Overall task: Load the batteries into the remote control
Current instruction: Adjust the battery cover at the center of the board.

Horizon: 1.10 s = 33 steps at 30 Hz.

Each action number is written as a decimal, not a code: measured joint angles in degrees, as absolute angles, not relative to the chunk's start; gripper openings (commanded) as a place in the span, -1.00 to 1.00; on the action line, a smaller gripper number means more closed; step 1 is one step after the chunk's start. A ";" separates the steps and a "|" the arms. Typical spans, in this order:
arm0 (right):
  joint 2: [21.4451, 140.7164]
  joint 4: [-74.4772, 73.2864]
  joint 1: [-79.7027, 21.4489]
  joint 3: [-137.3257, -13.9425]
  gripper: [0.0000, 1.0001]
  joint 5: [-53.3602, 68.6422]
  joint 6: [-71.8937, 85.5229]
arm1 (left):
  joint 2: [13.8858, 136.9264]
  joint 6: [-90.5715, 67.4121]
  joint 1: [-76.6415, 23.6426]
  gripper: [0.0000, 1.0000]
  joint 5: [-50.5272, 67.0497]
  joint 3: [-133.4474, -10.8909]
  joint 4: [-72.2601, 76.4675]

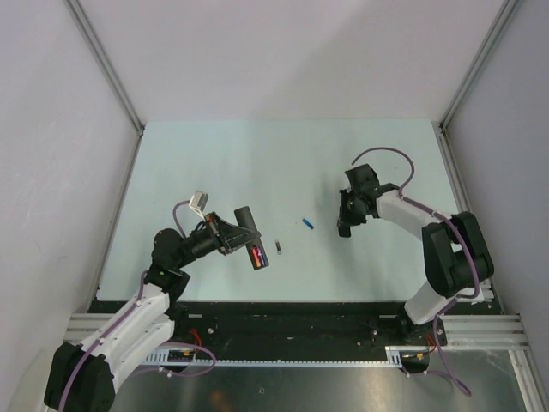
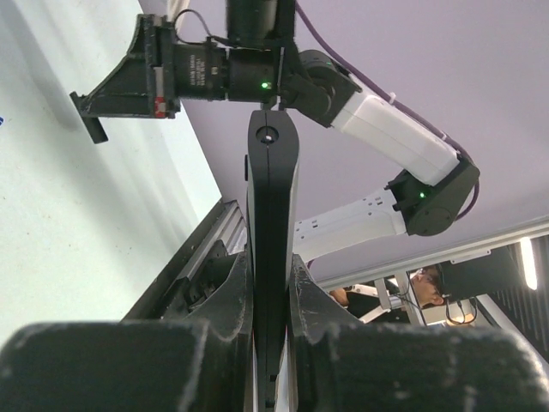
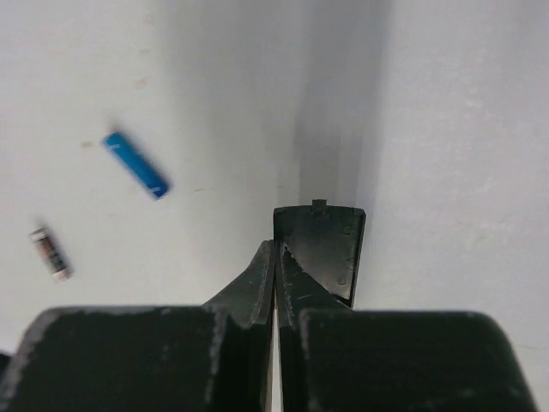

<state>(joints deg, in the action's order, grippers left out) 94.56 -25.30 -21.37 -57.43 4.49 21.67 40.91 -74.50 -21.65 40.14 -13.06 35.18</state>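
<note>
My left gripper is shut on the black remote control and holds it off the table. In the left wrist view the remote stands edge-on between the fingers. A red-orange battery sits in its open compartment. Two batteries lie loose on the table, one dark with pale tips and one blue. My right gripper is shut with its tips down at the table. The black back panel shows just past and partly under its right finger; I cannot tell whether it is pinched.
The pale table is walled at the back and both sides by white panels in metal frames. A black strip and rail run along the near edge between the arm bases. The right arm crosses the left wrist view.
</note>
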 measured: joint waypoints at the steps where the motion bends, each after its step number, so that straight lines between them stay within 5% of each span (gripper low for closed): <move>1: 93.45 -25.15 -21.39 -57.43 -1.00 5.78 22.09 | 40.95 -74.50 -21.65 -0.99 40.12 -13.06 35.18; 11: 85.71 -13.76 -21.39 -53.45 -1.00 23.99 27.68 | 40.95 -74.50 -21.65 -1.00 39.70 -13.06 35.18; 20: 87.57 13.06 -20.91 -41.60 -1.00 43.20 42.63 | 40.71 -74.52 -21.65 -1.00 39.13 -13.06 35.18; 33: 97.12 60.69 -16.32 -29.36 -1.00 55.00 65.80 | 38.83 -74.52 -21.65 -1.00 37.65 -12.78 35.16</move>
<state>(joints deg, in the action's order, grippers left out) 97.12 60.69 -16.32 -29.36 55.00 65.80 38.83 -74.52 -21.65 37.65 -12.78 35.16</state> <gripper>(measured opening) 0.007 0.139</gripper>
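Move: The battery cover is already in the shut fingers of the right hand, low over the board. The remote it belongs to lies about 28 cm to that hand's left, 13 cm back and some 19 cm higher. The blue battery is about 11 cm left of the right hand and level with it; the silver battery is roughly 20 cm left and 7 cm back, both about 3 cm lower. For the left hand, the remote is right between its own fingers. The battery cover, still pinched in the right hand, is lifted and carried left about 10 cm each way and slightly back towards the board's centre, clear over the table. Meanwhile the wrist rolls some 65 degrees, swinging the fingers from pointing down to pointing left at the remote; at the end the hand eases about 1.5 cm back down and right. The left hand keeps the remote nearly still. ##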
